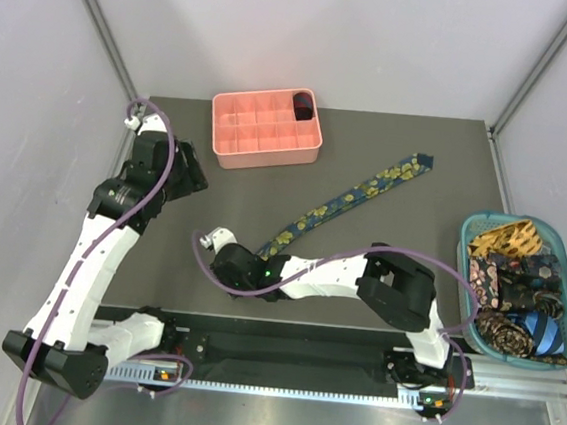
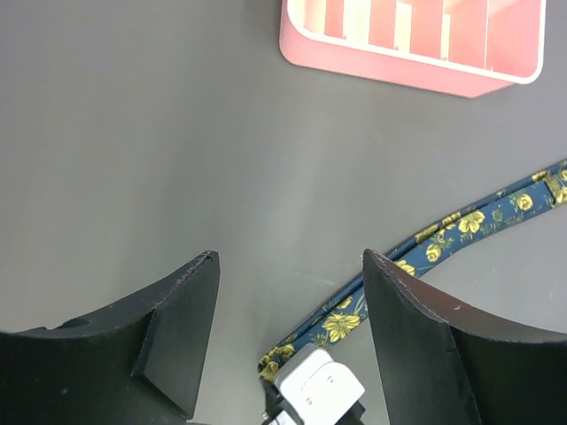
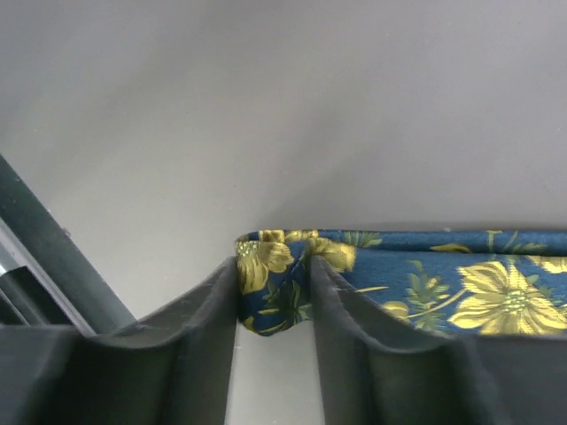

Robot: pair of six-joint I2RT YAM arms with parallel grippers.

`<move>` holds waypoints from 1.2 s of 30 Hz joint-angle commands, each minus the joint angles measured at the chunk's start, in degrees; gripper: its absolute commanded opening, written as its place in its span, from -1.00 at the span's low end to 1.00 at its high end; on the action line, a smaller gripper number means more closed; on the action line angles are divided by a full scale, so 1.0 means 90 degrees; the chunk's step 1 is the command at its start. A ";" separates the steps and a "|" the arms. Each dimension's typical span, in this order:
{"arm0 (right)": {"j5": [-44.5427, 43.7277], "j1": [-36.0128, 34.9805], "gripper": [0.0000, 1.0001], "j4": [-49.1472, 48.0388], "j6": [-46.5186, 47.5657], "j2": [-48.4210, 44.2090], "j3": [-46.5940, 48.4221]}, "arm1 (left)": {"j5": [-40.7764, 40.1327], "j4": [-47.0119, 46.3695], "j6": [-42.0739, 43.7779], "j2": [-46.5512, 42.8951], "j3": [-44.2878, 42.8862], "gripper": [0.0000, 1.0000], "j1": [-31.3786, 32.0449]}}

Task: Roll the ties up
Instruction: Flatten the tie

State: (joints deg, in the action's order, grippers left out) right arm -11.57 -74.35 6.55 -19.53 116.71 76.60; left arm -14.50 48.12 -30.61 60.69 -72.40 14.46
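Note:
A navy tie with yellow flowers [image 1: 350,199] lies stretched diagonally across the dark table, its wide point toward the far right. My right gripper [image 1: 267,254] is closing on its narrow near end. In the right wrist view the folded fabric [image 3: 275,283] is bunched between the pads of that gripper [image 3: 273,266]. My left gripper [image 1: 196,179] hovers open over bare table at the left, holding nothing. Its wrist view shows the tie [image 2: 461,221] running beyond its fingers [image 2: 288,257]. A dark rolled tie [image 1: 302,104] sits in a corner compartment of the pink tray.
The salmon-pink grid tray [image 1: 264,152] stands at the far middle and also shows in the left wrist view [image 2: 399,75]. A teal basket [image 1: 524,222] at the right edge holds several loose ties [image 1: 518,285]. The right arm's white wrist part [image 2: 319,385] lies near the tie's end.

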 commanded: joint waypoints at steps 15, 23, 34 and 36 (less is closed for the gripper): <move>0.1949 0.0388 -1.00 -0.2025 -0.0652 -0.1434 -0.1518 | 0.2080 -0.1635 -0.0143 -0.0492 0.2173 0.43 -0.0015; 0.2936 0.1073 -1.00 -0.2632 -0.1238 -0.1639 -0.2104 | 0.2617 -0.2951 -0.0436 -0.1029 0.3629 0.49 0.0015; 0.3327 0.1805 -0.98 -0.2378 -0.1131 -0.1493 -0.2212 | 0.3018 -0.4077 -0.0457 -0.1303 0.4841 0.46 0.0356; 0.3317 0.1883 -0.97 -0.2329 -0.1082 -0.1405 -0.2202 | 0.2959 -0.4135 -0.0427 -0.1352 0.4929 0.47 0.0434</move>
State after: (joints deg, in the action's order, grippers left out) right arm 17.28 -58.83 -13.91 -30.52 104.66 56.25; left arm 11.35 17.26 -34.74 50.28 -29.02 17.41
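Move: The right hand is down at the tie's near end, which lies between its still open fingers, about 1 cm below the hand point. From there the tie runs out to its far end, roughly 35 cm ahead and 43 cm right; the pink box stands some 38 cm ahead and 4 cm right, and the table's front edge is about 7 cm straight back. From the left hand the near end lies about 13 cm back, 9 cm right and 26 cm below. Shutting in place first, the right fingers pinch the tie's near end, then carry it back about 3 cm, up off the table, and forward again and to the right, the wrist tilting some 30 degrees as they keep their hold. Meanwhile the left hand drops about 17 cm, also going right and back towards that end, fingers open, wrist turning clockwise. ##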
